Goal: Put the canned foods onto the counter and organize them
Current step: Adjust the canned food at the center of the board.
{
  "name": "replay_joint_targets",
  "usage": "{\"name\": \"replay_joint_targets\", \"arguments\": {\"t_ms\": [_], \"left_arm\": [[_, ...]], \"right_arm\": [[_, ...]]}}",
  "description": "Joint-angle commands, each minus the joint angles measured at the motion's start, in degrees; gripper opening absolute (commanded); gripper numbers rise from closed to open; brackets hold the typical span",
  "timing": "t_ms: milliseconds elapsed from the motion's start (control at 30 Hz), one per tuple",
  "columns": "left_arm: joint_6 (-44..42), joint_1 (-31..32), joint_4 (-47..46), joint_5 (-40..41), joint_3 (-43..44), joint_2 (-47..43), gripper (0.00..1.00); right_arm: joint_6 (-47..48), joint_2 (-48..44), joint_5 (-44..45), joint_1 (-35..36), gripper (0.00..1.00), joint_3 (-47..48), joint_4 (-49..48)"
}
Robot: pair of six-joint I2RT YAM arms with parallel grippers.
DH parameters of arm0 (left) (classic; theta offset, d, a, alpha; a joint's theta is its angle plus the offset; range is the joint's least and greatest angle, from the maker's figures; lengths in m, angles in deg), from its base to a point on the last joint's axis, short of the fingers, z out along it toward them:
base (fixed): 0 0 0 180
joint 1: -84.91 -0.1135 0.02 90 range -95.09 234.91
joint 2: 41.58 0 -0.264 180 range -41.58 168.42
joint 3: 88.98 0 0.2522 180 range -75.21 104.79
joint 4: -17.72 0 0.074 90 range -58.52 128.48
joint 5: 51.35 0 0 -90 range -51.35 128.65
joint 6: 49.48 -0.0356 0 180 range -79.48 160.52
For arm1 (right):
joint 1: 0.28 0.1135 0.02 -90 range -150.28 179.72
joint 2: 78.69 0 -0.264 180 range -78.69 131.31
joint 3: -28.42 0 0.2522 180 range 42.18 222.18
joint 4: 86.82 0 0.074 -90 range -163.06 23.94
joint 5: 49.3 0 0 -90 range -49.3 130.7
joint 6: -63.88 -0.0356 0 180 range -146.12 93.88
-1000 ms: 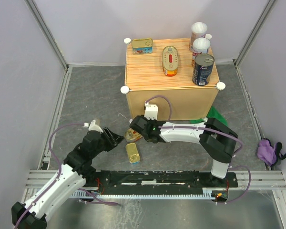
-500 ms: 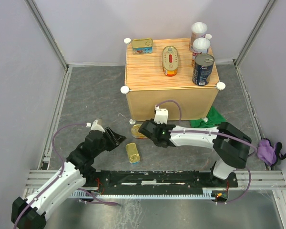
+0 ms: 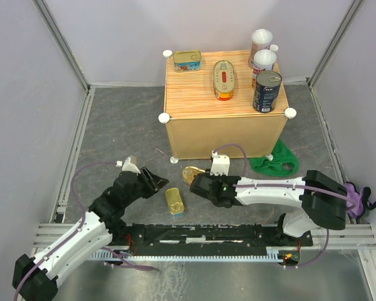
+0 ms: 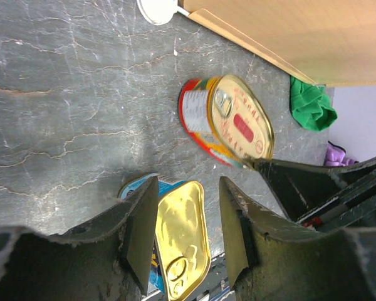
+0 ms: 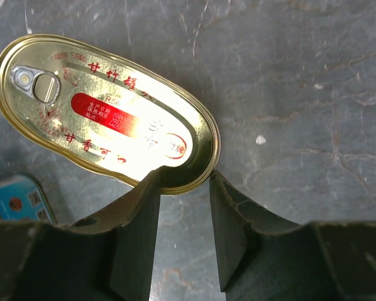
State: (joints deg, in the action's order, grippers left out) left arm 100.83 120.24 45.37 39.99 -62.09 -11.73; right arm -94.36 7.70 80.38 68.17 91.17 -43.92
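The counter (image 3: 194,97) holds a rectangular gold tin (image 3: 187,60), an oval red-labelled tin (image 3: 224,79), two white-lidded cylinders (image 3: 264,61) and a dark blue cylinder (image 3: 266,91). On the grey floor in front, my right gripper (image 5: 183,179) is part open at the near end of a second oval tin (image 5: 100,110), which shows tilted in the left wrist view (image 4: 229,119). A rectangular gold tin with a blue side (image 3: 174,201) lies flat nearby. My left gripper (image 4: 187,182) hovers open, this tin (image 4: 182,232) showing between its fingers, ungripped.
A green cloth (image 3: 274,160) lies at the counter's front right corner. A purple object (image 3: 352,198) sits at the right wall. The counter's white foot knob (image 4: 156,9) and side (image 4: 288,31) stand just beyond the floor tins. Rails border the floor.
My right gripper has slid to the right along the counter's front, moving the oval tin with it. The left gripper has edged slightly right toward the rectangular tin.
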Motion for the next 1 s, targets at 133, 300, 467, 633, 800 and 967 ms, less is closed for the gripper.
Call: {"name": "replay_joint_targets", "arguments": {"t_ms": [133, 300, 467, 633, 800, 967], "left_arm": [[2.5, 1.8, -2.7, 1.2, 1.2, -2.7, 0.49], [3.1, 2.5, 0.2, 2.3, 1.5, -6.4, 0.49], [3.1, 2.5, 1.3, 2.9, 1.4, -7.9, 0.49], [4.0, 2.5, 1.1, 3.8, 1.7, -7.7, 0.49], [-1.2, 2.6, -0.2, 2.8, 4.3, -3.8, 0.49], [0.2, 2.6, -5.3, 1.7, 3.4, -3.5, 0.49]], "right_arm": [[-6.9, -3.4, 1.6, 9.2, 0.44, -0.8, 8.2], [-8.2, -2.3, 6.9, 15.8, 0.46, 4.6, 15.0], [-3.2, -3.0, 10.6, 17.9, 0.53, 10.4, 21.1], [9.7, -8.9, 11.8, 17.9, 0.74, 11.3, 19.8], [26.6, -15.9, 8.4, 17.3, 1.00, 6.3, 11.3], [36.8, -19.6, -0.4, 14.1, 0.99, 1.0, 7.1]]}}
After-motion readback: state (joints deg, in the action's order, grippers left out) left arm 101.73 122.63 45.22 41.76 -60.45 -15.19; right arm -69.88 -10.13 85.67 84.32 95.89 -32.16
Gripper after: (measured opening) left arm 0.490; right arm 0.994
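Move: By the right hand's fingertips is the right-hand end of the oval can, whose middle lies about 5 cm to the left, 3 cm ahead and 2 cm lower. The small yellow-lidded can is roughly 13 cm left and 7 cm back, while the counter's near left foot is about 14 cm left and 7 cm ahead. From the left hand, the oval can's middle is some 10 cm right, 2 cm ahead and 5 cm below. Dragging the oval can by its right-hand end, where the fingertips already touch, the right hand first travels level, back towards the arm bases, about 7.5 cm with a slight leftward drift. Then it lifts some 10 cm clear, opening its fingers from half to fully wide while turning counter-clockwise about 30 degrees and tipping slightly up. Meanwhile the left hand, holding nothing, rises roughly 2.5 cm. ##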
